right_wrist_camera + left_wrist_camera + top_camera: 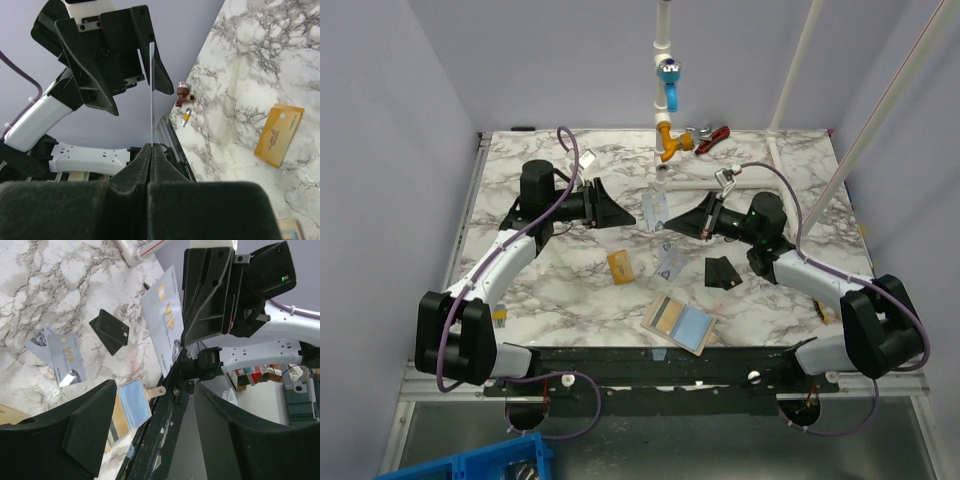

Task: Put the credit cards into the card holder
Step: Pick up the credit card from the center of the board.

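Observation:
My right gripper point(677, 224) point(151, 148) is shut on a pale blue-silver credit card point(655, 210) point(165, 322) and holds it upright above the table's middle. In the right wrist view the card shows edge-on as a thin line point(151, 95). My left gripper point(626, 212) point(155, 387) faces it, open, with its fingers to either side of the card's free end. On the marble lie two gold cards point(620, 265) point(278, 135), two more silver cards point(670, 262) point(65, 360) and two black cards point(723, 272) point(110, 330). The card holder point(680, 323) point(134, 405) lies open near the front edge.
An orange and blue pipe fitting point(667, 140) and a red-handled tool point(710, 135) stand at the back edge. A small brass fitting point(182, 94) lies by the table's rim. White poles point(800, 70) rise at the back right.

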Robot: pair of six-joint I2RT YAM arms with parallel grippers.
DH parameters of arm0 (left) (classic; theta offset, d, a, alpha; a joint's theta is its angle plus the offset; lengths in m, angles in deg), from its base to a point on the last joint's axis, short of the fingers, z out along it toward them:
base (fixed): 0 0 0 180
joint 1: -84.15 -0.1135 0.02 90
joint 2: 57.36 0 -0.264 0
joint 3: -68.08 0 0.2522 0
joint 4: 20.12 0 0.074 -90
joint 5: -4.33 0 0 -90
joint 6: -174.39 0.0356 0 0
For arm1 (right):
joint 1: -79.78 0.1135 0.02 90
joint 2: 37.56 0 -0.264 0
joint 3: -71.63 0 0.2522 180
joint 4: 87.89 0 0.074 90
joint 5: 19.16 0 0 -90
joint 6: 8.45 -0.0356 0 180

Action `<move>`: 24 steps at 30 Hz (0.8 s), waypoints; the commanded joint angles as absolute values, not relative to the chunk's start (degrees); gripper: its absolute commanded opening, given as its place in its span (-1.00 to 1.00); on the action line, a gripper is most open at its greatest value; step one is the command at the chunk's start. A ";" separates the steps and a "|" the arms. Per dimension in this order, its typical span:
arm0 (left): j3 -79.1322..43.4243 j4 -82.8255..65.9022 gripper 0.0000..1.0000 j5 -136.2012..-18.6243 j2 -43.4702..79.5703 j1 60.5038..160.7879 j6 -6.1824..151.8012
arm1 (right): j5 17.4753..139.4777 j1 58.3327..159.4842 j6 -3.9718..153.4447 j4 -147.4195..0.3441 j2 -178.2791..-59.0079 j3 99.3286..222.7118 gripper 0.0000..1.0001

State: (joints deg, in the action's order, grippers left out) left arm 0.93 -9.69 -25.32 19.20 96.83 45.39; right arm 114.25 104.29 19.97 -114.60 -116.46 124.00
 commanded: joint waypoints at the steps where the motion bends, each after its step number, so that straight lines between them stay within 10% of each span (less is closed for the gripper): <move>1: 0.73 -20.31 0.23 -21.09 20.53 96.50 37.23 | 115.85 105.94 17.93 -119.88 -118.16 125.39 -0.99; 5: 0.44 -22.93 -0.05 -19.24 21.72 96.47 34.48 | 115.57 106.90 16.11 -123.19 -120.22 125.99 -0.99; 24: 0.17 -17.98 -0.15 -20.67 19.94 96.45 39.02 | 115.04 108.61 16.41 -122.66 -119.33 125.66 -0.99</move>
State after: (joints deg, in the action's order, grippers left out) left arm 1.08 -19.07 -21.14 21.34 96.83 37.25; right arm 114.25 108.23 13.81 -125.27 -121.94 124.61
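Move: The left hand, fingers partly open, faces the silver credit card that the right hand holds out; the card's middle lies about 6 cm to its right and 2 cm ahead, near its own height. From the right hand, the left fingertips are some 9 cm to the left, 1 cm ahead and about level. On the table roughly 20 cm below, the other silver cards lie almost straight under the right hand, 1 cm to its right, and the yellow cards 12 cm left and 2 cm back. Leftward, about 2.5 cm, the right hand brings its still-pinched card towards the left fingertips, drifting back a little and easing to a stop as it turns slightly counter-clockwise. The left hand rises roughly 1.5 cm to meet it, rolls about 5 degrees, and narrows its fingers from two thirds open to under half without shutting on the card. ##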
